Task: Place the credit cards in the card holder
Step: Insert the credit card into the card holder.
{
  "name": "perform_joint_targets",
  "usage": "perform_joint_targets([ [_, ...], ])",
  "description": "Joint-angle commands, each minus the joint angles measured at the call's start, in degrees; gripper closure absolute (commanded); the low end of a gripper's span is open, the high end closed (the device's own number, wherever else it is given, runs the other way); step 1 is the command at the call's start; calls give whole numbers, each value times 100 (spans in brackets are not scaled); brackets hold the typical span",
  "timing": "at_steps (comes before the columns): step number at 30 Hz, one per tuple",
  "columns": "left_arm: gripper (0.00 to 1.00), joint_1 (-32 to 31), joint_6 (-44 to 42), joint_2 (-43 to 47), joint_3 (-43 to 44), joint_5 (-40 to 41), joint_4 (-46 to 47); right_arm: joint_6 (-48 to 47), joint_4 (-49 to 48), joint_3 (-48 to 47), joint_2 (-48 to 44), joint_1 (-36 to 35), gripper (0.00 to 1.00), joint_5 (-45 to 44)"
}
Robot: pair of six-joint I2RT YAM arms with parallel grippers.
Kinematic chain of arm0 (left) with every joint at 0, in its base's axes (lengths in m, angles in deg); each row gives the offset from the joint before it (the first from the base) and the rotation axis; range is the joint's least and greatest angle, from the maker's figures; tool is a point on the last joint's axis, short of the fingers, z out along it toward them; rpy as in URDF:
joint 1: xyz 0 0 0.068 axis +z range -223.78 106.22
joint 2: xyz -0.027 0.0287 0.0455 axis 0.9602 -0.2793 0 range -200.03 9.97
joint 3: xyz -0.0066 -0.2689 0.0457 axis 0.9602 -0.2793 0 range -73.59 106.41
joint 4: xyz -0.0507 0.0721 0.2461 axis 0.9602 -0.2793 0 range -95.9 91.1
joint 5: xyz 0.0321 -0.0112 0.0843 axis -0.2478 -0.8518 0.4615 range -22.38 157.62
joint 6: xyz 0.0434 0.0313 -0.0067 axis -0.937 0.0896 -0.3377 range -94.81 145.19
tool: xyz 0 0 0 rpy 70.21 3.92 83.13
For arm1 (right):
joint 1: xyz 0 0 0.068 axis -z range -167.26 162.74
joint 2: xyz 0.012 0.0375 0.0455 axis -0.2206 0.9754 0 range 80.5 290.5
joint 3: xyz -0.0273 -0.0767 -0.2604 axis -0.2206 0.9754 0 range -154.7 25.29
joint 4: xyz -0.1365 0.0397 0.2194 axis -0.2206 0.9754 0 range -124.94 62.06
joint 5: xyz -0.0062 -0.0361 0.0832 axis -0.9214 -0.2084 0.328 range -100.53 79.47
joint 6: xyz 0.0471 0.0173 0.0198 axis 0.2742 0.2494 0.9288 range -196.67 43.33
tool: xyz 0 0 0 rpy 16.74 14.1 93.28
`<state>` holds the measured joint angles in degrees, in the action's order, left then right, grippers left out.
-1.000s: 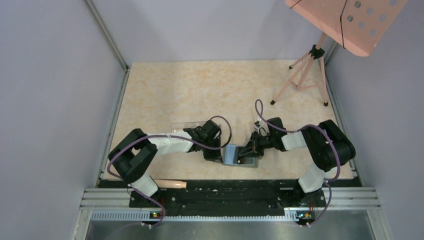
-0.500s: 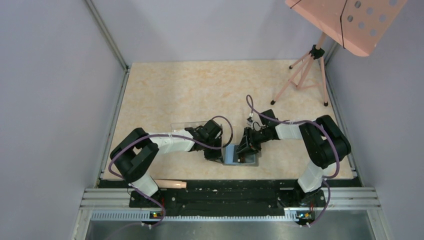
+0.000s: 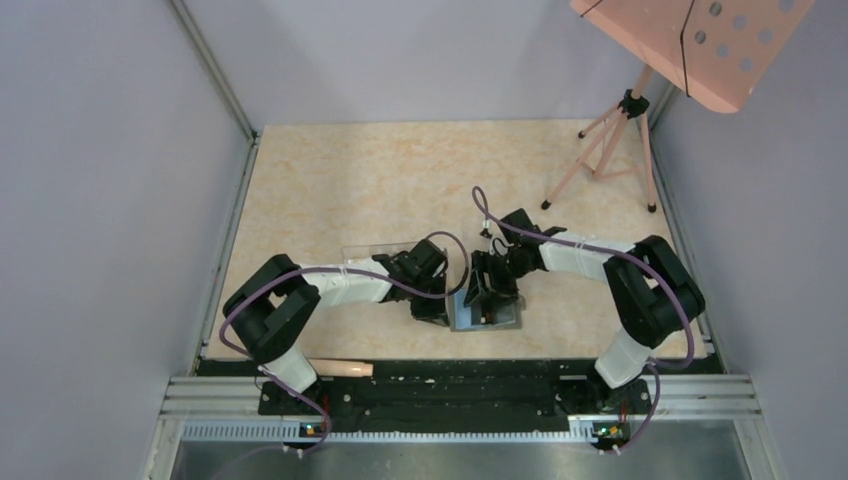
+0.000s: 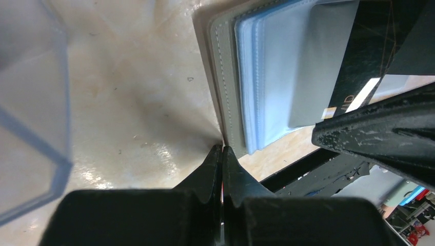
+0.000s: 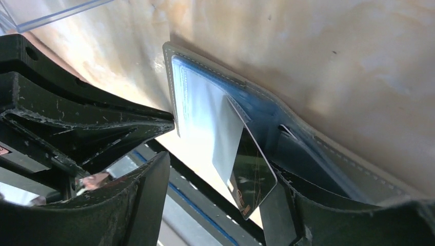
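The card holder (image 3: 497, 316) lies open near the table's front edge, gray outside (image 4: 224, 82) and blue-gray inside (image 5: 267, 115). One black credit card (image 5: 252, 177) sticks halfway out of a pocket, also seen as a black card (image 4: 367, 56) in the left wrist view. My right gripper (image 5: 215, 184) stands open around the card's free end, which lies close to the right finger (image 5: 282, 212); from above this gripper (image 3: 490, 292) hovers over the holder. My left gripper (image 4: 222, 149) is shut, its tips touching the holder's edge (image 3: 436, 306).
A clear plastic box (image 3: 372, 252) sits just behind the left gripper, its wall (image 4: 36, 102) close on the left. A pink tripod (image 3: 600, 150) with a pink board (image 3: 690, 40) stands at the back right. A wooden stick (image 3: 335, 368) lies along the front edge.
My right gripper has opened and let go of the card, which stays in the pocket. The right wrist has turned but stayed over the holder. The left gripper has held still.
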<state>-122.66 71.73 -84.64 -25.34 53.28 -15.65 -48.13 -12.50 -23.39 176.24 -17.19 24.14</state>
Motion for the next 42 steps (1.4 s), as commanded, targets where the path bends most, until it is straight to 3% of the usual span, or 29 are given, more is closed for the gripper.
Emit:
perform_joint_targets([
  [1,100,-86,-159,-389,-53,507,-209,-555,729,-68,-125,-28,35,-1584],
  [5,100,-86,-170,-402,-58,502,-212,-669,855,-80,-332,-30,29,-1899],
  [16,100,-95,-231,-477,160,495,-307,-899,1113,-167,-310,-57,28,-2333],
  [26,100,-95,-310,-622,591,306,-319,-974,1237,-302,-768,-60,20,-2211],
  [42,100,-95,-330,-720,844,73,-233,-1144,1658,-385,-1009,-57,17,-2969],
])
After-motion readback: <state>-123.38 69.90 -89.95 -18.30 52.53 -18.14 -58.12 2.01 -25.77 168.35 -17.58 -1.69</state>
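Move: The card stands half out of the opened card holder's left pocket, between the right hand's parted fingers, about 1 cm to the right of their midpoint, 1 cm back and 1 cm below. The card holder's middle is roughly 2 cm to the right of that hand, 1 cm back and 2 cm down. From the left hand's shut tips, at the holder's near left corner, the card is some 8 cm to the right and 2 cm ahead; the clear tray is about 12 cm left and 11 cm ahead of that hand. The right hand travels about 8 cm to its right and slightly forward at an even height, away from the left hand, its right finger staying against the card and holder and dragging the holder along, while the wrist swings some 25 degrees so the fingers point more steeply down and spread wider around the card. The left hand, fingers still shut and low at the table, follows only about 2 cm to the right and 1 cm forward, so the holder's left edge parts from its tips. ##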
